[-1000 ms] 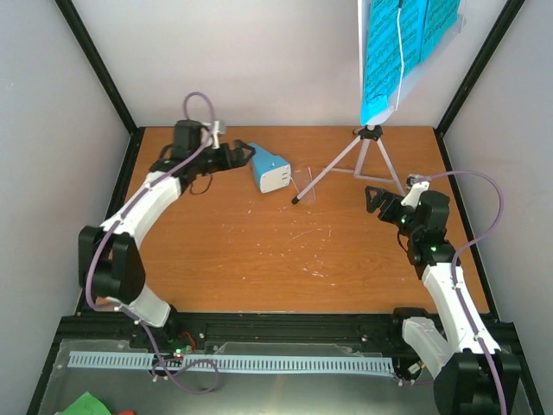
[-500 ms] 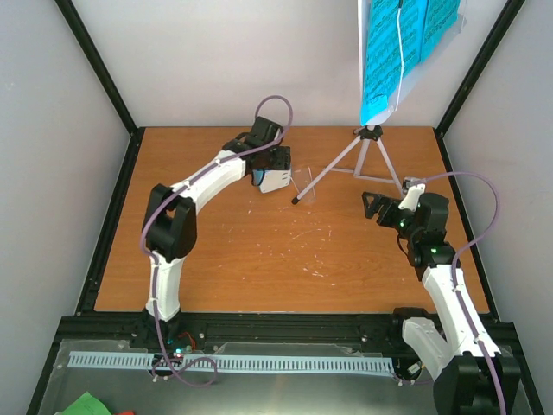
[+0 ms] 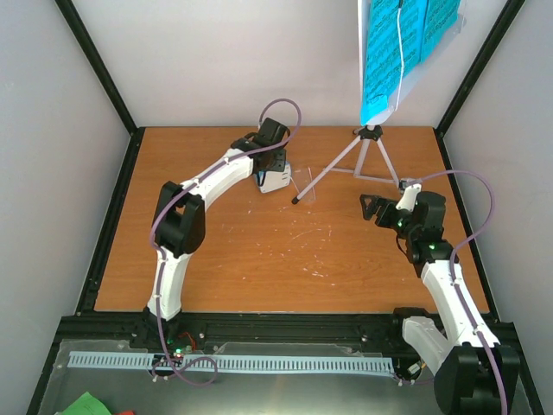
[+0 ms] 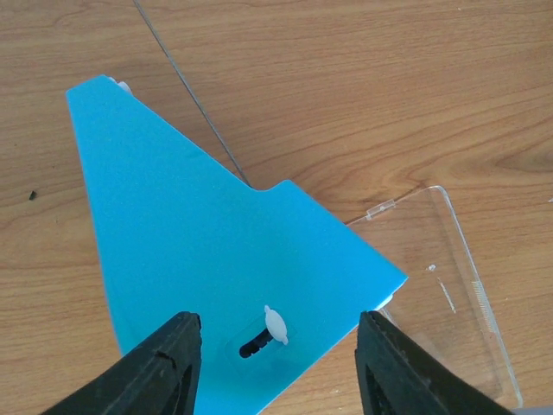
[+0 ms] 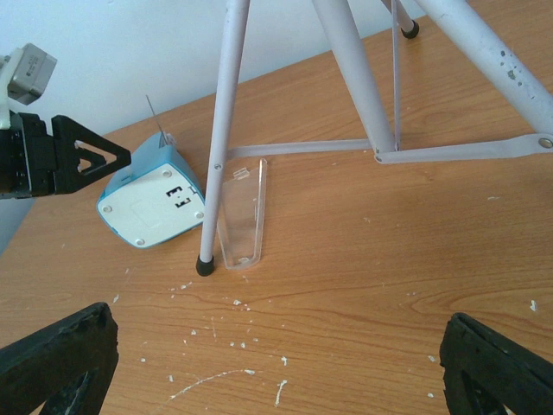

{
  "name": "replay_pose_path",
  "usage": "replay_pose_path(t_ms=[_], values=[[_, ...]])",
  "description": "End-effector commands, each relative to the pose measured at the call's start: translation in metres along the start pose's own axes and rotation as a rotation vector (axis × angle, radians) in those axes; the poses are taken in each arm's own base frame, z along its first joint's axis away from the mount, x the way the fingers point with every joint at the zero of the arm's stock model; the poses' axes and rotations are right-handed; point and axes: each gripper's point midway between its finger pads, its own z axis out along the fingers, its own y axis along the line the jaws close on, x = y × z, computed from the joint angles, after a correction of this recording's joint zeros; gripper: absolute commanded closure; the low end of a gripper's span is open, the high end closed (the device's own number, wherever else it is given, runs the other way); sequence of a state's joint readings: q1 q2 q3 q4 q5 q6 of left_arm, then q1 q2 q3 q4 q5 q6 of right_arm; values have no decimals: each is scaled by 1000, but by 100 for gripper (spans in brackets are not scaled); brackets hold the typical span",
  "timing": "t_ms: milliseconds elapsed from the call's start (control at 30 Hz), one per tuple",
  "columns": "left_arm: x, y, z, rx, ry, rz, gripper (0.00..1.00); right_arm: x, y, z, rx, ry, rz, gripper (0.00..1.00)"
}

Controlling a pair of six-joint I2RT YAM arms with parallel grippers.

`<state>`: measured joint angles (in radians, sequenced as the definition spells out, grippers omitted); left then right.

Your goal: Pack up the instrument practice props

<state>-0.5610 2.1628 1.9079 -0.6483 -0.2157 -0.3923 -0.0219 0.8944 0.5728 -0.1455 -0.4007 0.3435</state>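
Observation:
The light-blue metronome [image 3: 275, 179] lies on its side at the back of the table, its white base [image 5: 151, 203] turned toward the right wrist camera. My left gripper [image 3: 270, 169] hangs right over it. In the left wrist view its jaws [image 4: 276, 363] are half apart and straddle the blue body [image 4: 199, 259]; I see no firm contact. The grey tripod music stand [image 3: 367, 156] is upright at the back right, with bright-blue sheet-music pages [image 3: 393, 52] on its desk. My right gripper [image 3: 370, 207] is wide open and empty, near the stand's legs [image 5: 220, 130].
A clear plastic cover [image 3: 304, 183] lies next to the metronome, against one tripod foot [image 5: 205, 264]. White scratches and crumbs mark the wooden table [image 3: 259, 259]. Grey walls and black frame posts close in the back and sides.
My left arm swung right from the back-left corner to above the metronome, and its jaws narrowed around it. The right gripper barely moved.

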Motion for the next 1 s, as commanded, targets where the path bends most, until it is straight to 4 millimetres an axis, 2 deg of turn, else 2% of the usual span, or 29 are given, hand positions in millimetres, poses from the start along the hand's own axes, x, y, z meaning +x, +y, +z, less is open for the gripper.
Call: replay_pose_path(t_ms=[0, 167, 700, 967], values=[[2, 4, 5, -25, 3, 32, 51, 0, 2, 3, -10, 8, -11, 0], [-2, 0, 9, -12, -14, 52, 57, 2, 1, 4, -11, 17, -11, 0], [-4, 1, 24, -35, -16, 59, 67, 9, 9, 8, -63, 53, -8, 0], [1, 4, 26, -49, -1, 64, 77, 11, 7, 10, -62, 62, -3, 0]])
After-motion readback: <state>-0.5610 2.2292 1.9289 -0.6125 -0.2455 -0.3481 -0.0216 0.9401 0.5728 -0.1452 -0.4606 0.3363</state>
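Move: The metronome lies on its side under the left hand, its middle about 2 cm ahead, 2 cm left and 7 cm below. The small key on its upturned blue face is nearly straight under the fingers, some 3 cm down. The clear cover is on the table, level and about 9 cm right, and the foot of the nearest stand leg about 6 cm back and 8 cm right. From the right hand the metronome's middle is some 19 cm ahead, 22 cm left and 12 cm below. The left hand, already over the blue face, sinks about 2 cm towards the key with hardly any turn of the wrist, then stops sinking and eases forward about 1 cm as its fingers close from half open to about a quarter. That brings the fingertips down on either side of the key with a narrow gap still left between them; whether a finger touches the key or the face can't be seen. ##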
